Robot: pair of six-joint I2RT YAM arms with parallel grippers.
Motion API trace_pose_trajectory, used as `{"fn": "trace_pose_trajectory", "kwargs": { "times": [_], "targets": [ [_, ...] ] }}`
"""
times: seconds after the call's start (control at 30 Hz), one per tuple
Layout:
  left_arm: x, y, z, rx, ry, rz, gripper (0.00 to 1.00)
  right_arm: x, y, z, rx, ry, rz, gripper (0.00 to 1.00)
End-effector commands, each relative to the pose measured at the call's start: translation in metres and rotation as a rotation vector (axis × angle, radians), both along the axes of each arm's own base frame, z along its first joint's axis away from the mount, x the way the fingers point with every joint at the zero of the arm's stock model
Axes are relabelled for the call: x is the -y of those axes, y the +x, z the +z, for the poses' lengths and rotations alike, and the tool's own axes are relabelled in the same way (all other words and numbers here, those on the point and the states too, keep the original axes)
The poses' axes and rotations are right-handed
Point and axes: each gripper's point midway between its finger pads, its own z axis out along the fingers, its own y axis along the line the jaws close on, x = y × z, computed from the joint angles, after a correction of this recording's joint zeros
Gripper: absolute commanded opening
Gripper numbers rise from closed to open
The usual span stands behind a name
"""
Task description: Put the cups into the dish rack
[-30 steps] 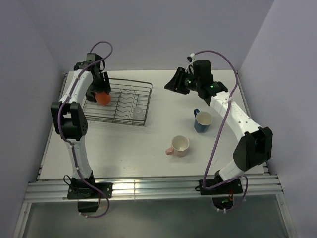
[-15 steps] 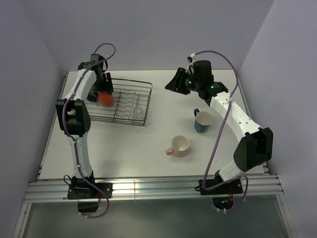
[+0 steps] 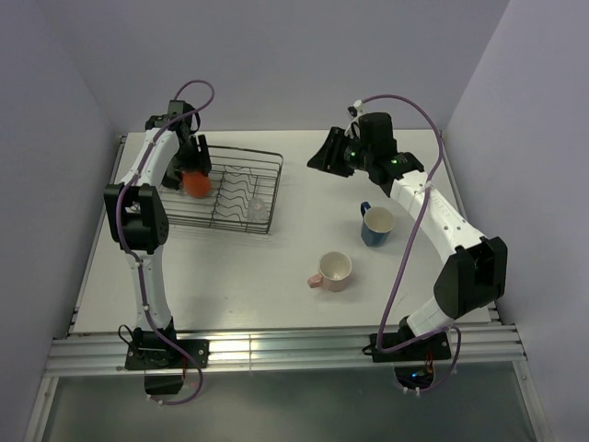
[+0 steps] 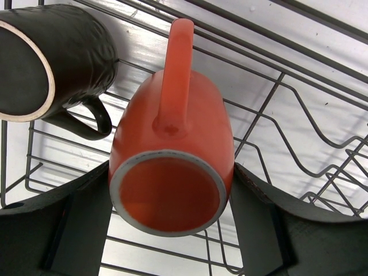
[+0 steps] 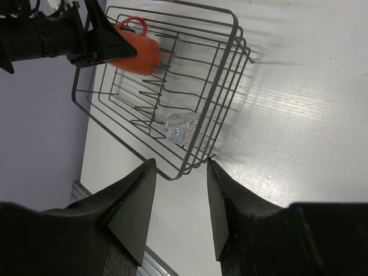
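Note:
My left gripper (image 3: 190,171) is opening around the orange cup (image 4: 172,155), which lies on its side, handle up, in the left end of the dish rack (image 3: 248,155). A black mug (image 4: 52,57) lies in the rack beside it. The clear glass tumbler (image 3: 258,210) stands in the rack's near right corner and also shows in the right wrist view (image 5: 179,127). The blue cup (image 3: 376,226) and the pink cup (image 3: 333,271) stand on the table to the right. My right gripper (image 3: 322,153) hangs open and empty above the table, right of the rack.
The rack's upright dividers (image 3: 232,189) run across its middle, right of the orange cup. White table (image 3: 230,276) ends at a metal rail along the near edge (image 3: 276,350). Purple walls close in on the left, back and right.
My left arm has shifted a little toward the back, carrying the orange cup slightly rightward over the rack. The right arm has barely moved.

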Motion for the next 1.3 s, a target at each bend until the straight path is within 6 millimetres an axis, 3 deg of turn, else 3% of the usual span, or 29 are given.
{"fn": "trace_pose_trajectory", "kwargs": {
  "times": [0.0, 0.37, 0.43, 0.87, 1.07, 1.27],
  "targets": [
    [0.003, 0.018, 0.024, 0.094, -0.002, 0.008, 0.78, 0.006, 0.000, 0.019, 0.060, -0.009, -0.012, 0.48],
    [0.006, 0.014, 0.042, 0.134, 0.013, 0.010, 0.90, 0.008, -0.001, 0.023, 0.070, -0.030, -0.019, 0.48],
    [0.005, 0.012, 0.049, 0.147, 0.020, 0.015, 0.95, 0.008, -0.002, 0.023, 0.070, -0.031, -0.019, 0.48],
    [0.001, 0.003, 0.072, 0.195, 0.042, 0.049, 0.99, 0.008, -0.005, 0.021, 0.071, -0.044, -0.018, 0.48],
    [-0.002, -0.006, 0.109, 0.260, 0.074, 0.075, 0.99, 0.015, -0.010, 0.021, 0.083, -0.096, -0.047, 0.48],
    [-0.013, -0.035, 0.175, 0.418, 0.120, 0.168, 0.99, 0.025, -0.039, 0.018, 0.083, -0.165, -0.068, 0.49]
  ]
}}
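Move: The red mug already sits bottom-up in the left part of the dish rack, between the left hand's fingers, its middle about 2 cm below and 1 cm ahead of the hand point. The black cup stands some 8 cm left and 3 cm ahead of that hand, about 3 cm lower; the glass is some 19 cm right, 8 cm back and 5 cm lower. From the right hand the red mug lies roughly 34 cm left, 10 cm ahead and 18 cm below. The red mug is let go where it sits: the left hand's fingers spread from its sides to fully open, then the hand rises away from it, slowly at first and faster towards the end, about 10 cm in all. Late in the rise it eases slightly back while the wrist tips the fingers some 15 degrees outward. The right hand, empty, only starts to draw back and to its right by about 2 cm. ##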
